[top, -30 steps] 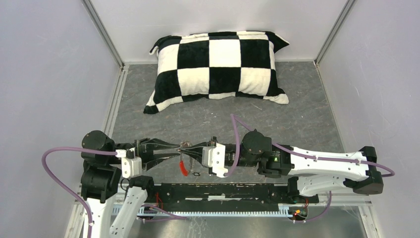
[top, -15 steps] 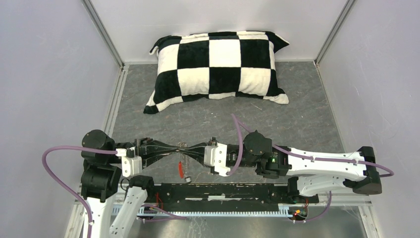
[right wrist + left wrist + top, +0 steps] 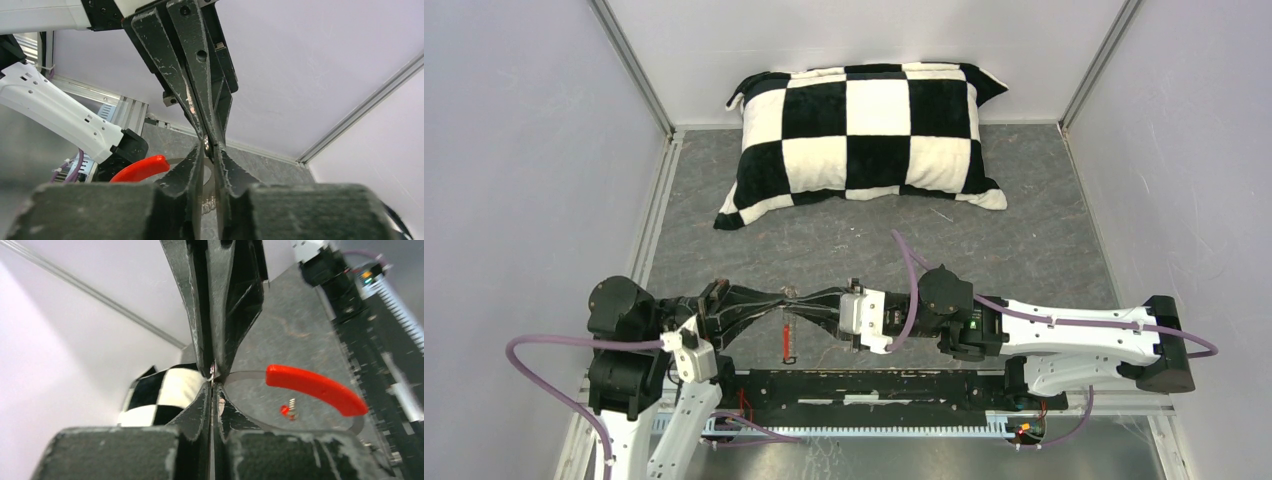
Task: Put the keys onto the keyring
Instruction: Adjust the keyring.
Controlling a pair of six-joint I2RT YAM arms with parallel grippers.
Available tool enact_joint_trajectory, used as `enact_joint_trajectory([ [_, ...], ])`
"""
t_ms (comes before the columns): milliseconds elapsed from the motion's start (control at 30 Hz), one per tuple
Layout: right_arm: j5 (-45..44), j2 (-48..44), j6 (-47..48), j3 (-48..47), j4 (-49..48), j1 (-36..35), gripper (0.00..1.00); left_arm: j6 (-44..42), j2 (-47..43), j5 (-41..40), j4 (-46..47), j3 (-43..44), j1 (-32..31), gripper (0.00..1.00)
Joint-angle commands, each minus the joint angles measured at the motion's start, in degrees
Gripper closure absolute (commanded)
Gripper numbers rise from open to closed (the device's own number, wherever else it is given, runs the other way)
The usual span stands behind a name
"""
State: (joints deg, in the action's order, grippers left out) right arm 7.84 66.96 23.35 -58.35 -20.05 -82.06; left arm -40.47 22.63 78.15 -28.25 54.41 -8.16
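My two grippers meet tip to tip above the mat's near part. The keyring [image 3: 785, 335] hangs down from that spot, its red section [image 3: 315, 387] curving right in the left wrist view. My left gripper [image 3: 212, 381] is shut on the ring's thin silvery wire. My right gripper [image 3: 207, 146] has its jaws a narrow slit apart, with a metal bit of the keyring [image 3: 140, 169] pinched between the tips. A tiny red-headed key [image 3: 286, 410] shows through the loop; I cannot tell whether it lies on the mat or hangs. A small dark piece [image 3: 791, 358] sits at the loop's lower end.
A black-and-white checkered pillow [image 3: 864, 130] lies at the back of the grey mat [image 3: 1024, 230]. White walls close in on both sides. A black rail [image 3: 874, 385] runs along the near edge between the arm bases.
The left gripper's jaws have closed onto the keyring next to the right gripper's tips. The ring has swung from a slant to hanging straight down. The left gripper has turned slightly.
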Motion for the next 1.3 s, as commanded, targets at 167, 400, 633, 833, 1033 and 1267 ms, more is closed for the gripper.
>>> enact_joint_trajectory([
  [167,-0.2,-5.2,0.4,-0.9,1.3,-0.1,0.69,-22.4,-1.4,-4.0,1.3,-1.0,0.2,0.98],
  [400,-2.3,-3.8,3.1,-7.0,10.6,-0.1,0.62,-18.3,1.4,-2.8,1.4,1.1,0.2,0.98],
  [633,-5.2,-1.2,4.9,-13.9,22.0,0.0,0.58,-17.1,2.9,-2.5,-0.7,2.4,0.2,0.98],
  [833,-6.8,2.0,4.1,-17.8,28.6,0.5,0.57,-13.2,4.1,-2.7,-1.6,2.6,0.2,0.98],
  [1033,0.8,-2.8,-7.3,-5.7,27.6,14.3,0.48,-11.3,6.3,-3.1,-8.6,1.2,0.2,0.98],
  [1267,6.8,-8.2,-13.1,16.6,21.2,26.4,0.42,-8.7,6.8,-0.7,-9.8,-3.3,0.2,0.98],
])
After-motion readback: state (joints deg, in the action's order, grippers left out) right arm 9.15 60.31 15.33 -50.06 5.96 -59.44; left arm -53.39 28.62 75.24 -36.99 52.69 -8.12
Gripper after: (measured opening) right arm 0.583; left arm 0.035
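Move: The red key on the table lies about 14 cm ahead of the right hand, some 12 cm to its right and 35 cm below. The left fingers grip the keyring right beside the right fingertips; its red sleeve sticks out about 6 cm back and 3 cm below, level sideways. From the left hand, the red key is roughly 14 cm ahead, 13 cm right and 35 cm down. Right hand opens off keyring, swings some 20 cm down, forward and right towards red key; left holds, easing forward-down. ##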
